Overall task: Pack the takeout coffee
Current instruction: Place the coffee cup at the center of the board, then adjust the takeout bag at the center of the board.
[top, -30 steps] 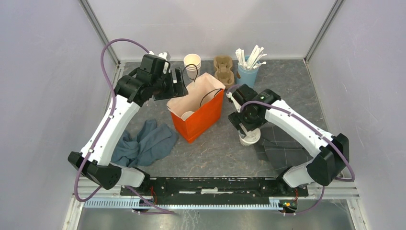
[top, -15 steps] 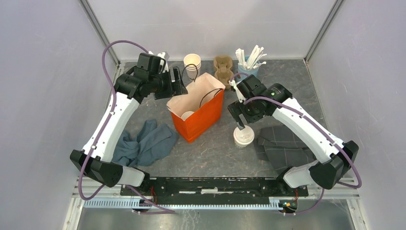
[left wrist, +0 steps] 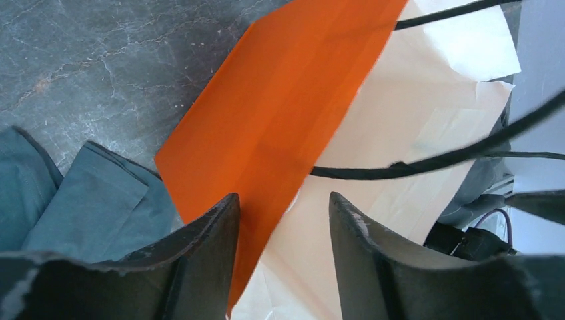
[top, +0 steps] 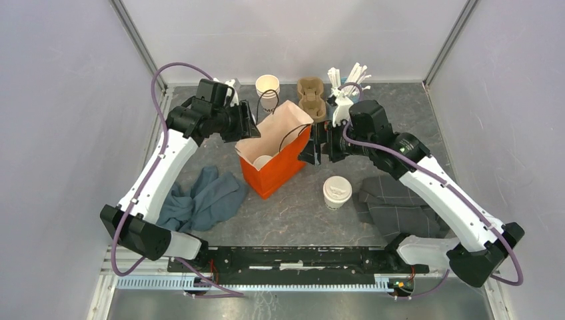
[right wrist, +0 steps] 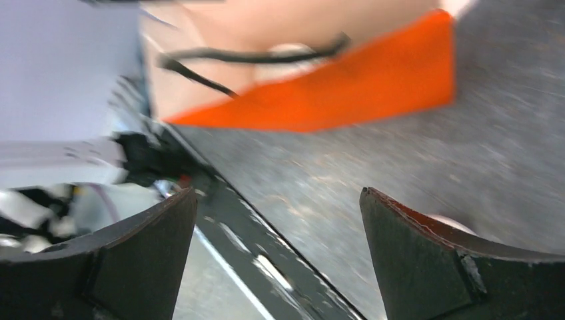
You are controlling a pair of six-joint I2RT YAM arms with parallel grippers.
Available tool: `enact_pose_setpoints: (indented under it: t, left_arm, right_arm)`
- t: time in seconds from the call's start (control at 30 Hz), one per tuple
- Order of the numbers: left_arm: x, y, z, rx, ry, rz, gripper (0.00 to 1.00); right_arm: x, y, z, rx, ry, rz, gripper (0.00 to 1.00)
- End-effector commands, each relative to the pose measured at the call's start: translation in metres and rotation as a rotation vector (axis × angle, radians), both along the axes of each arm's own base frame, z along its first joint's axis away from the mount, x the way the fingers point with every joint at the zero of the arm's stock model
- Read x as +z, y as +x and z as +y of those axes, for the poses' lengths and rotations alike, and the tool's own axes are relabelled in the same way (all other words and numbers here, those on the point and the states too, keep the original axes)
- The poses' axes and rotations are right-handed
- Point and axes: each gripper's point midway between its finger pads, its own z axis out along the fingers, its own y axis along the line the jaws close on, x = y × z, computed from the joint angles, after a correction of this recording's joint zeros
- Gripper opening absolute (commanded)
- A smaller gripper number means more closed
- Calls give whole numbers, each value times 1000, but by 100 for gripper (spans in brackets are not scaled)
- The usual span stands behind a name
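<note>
One takeout coffee cup (top: 337,192), cream with a white sip lid, stands free on the table right of the orange paper bag (top: 280,167). The white lid of another cup (top: 262,161) shows inside the bag. My left gripper (top: 248,127) is at the bag's left rim. In the left wrist view its jaws (left wrist: 283,197) straddle the rim of the bag (left wrist: 280,100), apart and not pinching it. My right gripper (top: 310,151) hovers open by the bag's right wall. Its wrist view is blurred, with nothing between the jaws (right wrist: 279,191) and the bag (right wrist: 346,93) beyond.
At the back stand a stack of lidless cream cups (top: 267,87), a brown cardboard cup carrier (top: 311,95) and a blue cup of white sticks (top: 346,93). A blue-grey cloth (top: 203,199) lies left of the bag, a dark grey cloth (top: 393,203) right of the cup.
My right gripper has let go of the lidded cup, risen and swung back-left to the bag's right side. My left gripper's jaws have narrowed around the bag's rim.
</note>
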Motion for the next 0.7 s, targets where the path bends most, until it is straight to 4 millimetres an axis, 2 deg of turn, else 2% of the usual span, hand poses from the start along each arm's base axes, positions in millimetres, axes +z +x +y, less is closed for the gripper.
enact_pose_setpoints:
  t: [0.0,0.17,0.2,0.33,0.4,0.47,0.5,0.53,0.67]
  left_arm:
    - [8,4,-4,-13,-36,-52,54]
    - [10,-2,-2,52,-88,-54,40]
    - [10,-3,-2,64,-98,-57,39]
    - [12,-10,-1,86,-133,-58,36]
    - [12,-12,-2,83,-139,-54,34]
    - [16,-12,-2,85,-144,-62,30]
    - [19,-12,-1,89,-145,-70,27]
    - [22,-13,0,96,-145,-77,23]
    - [45,-14,7,127,-148,-128,4]
  right_arm:
    - [70,4,55,11,445,0,98]
    - [95,18,82,-59,479,-97,93]
    - [95,23,84,-96,461,-126,92]
    - [88,44,91,-164,402,-179,80]
    - [96,47,98,-153,415,-215,60]
    - [104,51,96,-177,410,-249,44]
    - [110,52,94,-178,403,-270,31]
    - [114,52,91,-178,395,-286,22]
    - [138,43,87,-136,410,-333,11]
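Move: The paper bag's right-hand rim and handle lie about 7 cm left and 4 cm ahead of the right hand, a couple of centimetres higher. The coffee cup stands some 10 cm to that hand's right, 2 cm back and 17 cm below. The left hand already straddles the bag's left rim, some 2 cm under its hand point. The blue cloth lies about 19 cm left of the left hand and 7 cm back, 21 cm down; the white lids about 16 cm ahead, 4 cm left, 18 cm down. Leftward and up, away from the coffee cup, the right hand sweeps roughly 10 cm to the bag, rising about 7 cm and easing forward near the end; its wrist rolls some 20 degrees and its wide-open fingers nearly shut on the near handle at the rim. The left hand dips about 1 cm, rises again while drawing back 1.5 cm, and closes its half-open fingers to pinch the left rim. ##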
